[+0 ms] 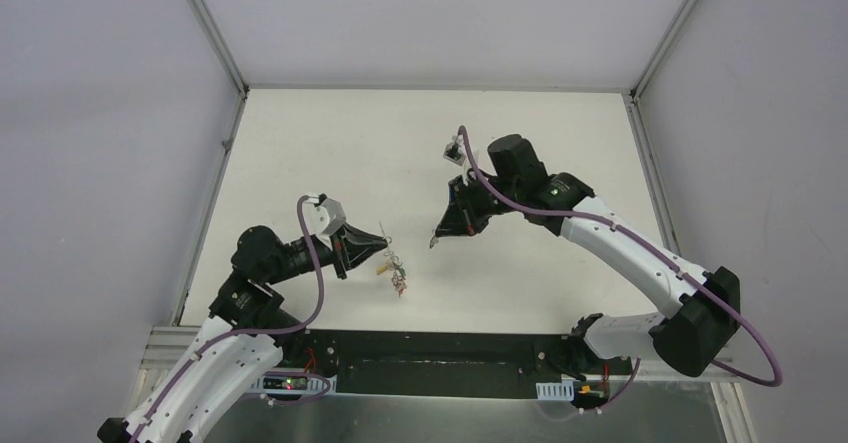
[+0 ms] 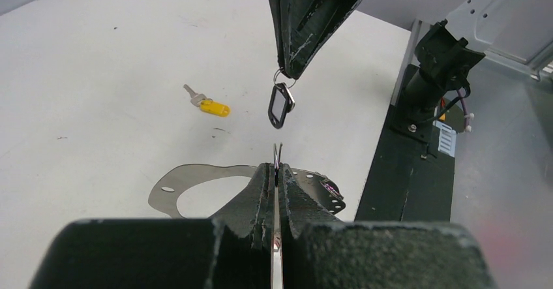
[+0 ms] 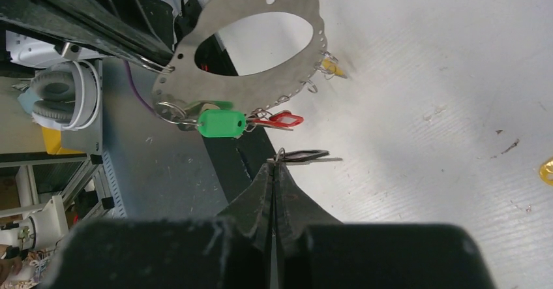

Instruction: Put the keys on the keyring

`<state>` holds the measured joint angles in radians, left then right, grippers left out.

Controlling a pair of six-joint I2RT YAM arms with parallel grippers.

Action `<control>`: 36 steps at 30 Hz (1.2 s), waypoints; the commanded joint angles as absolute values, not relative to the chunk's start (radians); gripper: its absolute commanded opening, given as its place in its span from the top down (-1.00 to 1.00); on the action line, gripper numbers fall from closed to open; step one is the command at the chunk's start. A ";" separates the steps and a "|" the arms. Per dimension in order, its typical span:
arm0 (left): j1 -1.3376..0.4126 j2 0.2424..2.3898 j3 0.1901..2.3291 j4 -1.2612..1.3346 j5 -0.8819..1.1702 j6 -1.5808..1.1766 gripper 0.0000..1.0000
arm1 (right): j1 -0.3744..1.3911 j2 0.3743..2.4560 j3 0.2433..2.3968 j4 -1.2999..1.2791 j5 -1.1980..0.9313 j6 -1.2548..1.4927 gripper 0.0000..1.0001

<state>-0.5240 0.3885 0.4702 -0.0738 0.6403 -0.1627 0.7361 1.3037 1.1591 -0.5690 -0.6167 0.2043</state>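
Note:
My left gripper [image 1: 385,246] [image 2: 277,166] is shut on the edge of the keyring [image 2: 195,171] [image 3: 261,90], a flat grey metal loop held above the table. A green-tagged key [image 3: 222,122], a red-tagged key [image 3: 285,118] and a yellow-tagged one [image 3: 332,68] hang from its rim. My right gripper [image 1: 437,240] [image 3: 277,162] is shut on the small ring of a black-tagged key [image 2: 280,105] [image 3: 306,154], which hangs just to the right of the keyring's held edge. Another yellow-tagged key [image 2: 210,106] lies loose on the table.
The white table [image 1: 300,143] is walled on three sides. A small camera sits behind my right gripper. The arms' black base rail [image 1: 440,363] runs along the near edge. Off the table in the right wrist view are headphones [image 3: 62,96].

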 commanded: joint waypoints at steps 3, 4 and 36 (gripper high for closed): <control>-0.529 0.433 0.530 0.037 0.743 -0.107 1.00 | 0.732 1.215 1.169 -0.499 -0.714 0.175 1.00; -0.530 0.442 0.531 0.040 0.755 -0.101 1.00 | 0.733 1.209 1.169 -0.493 -0.733 0.170 1.00; -0.529 0.460 0.486 0.139 0.830 -0.146 1.00 | 0.848 1.328 1.218 -0.240 -0.917 0.284 1.00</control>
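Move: The right hand holds the black-tagged key by its ring; the keyring's wire ring in the left fingertips lies about 10 cm to its left, some 3 cm back and 3 cm higher. The keyring's metal plate hangs below that ring, its middle about 9 cm left, 4 cm back and 3 cm below the right hand, the green tag about 8 cm left, 4 cm back and 1 cm below. From the left hand, the black-tagged key hangs about 10 cm right, 3 cm ahead and 5 cm lower. Still pinching the black-tagged key's ring, the right hand climbs some 6 cm while drawing back about as far, most of the rise coming first, then swings in roughly 5 cm to the left towards the wire ring, its fingers lifting nearer level and turning about 20 degrees counter-clockwise. The left hand keeps its grip on the keyring and eases a couple of centimetres right and back to meet it, rising slightly and turning about 10 degrees clockwise, both grippers staying shut. ##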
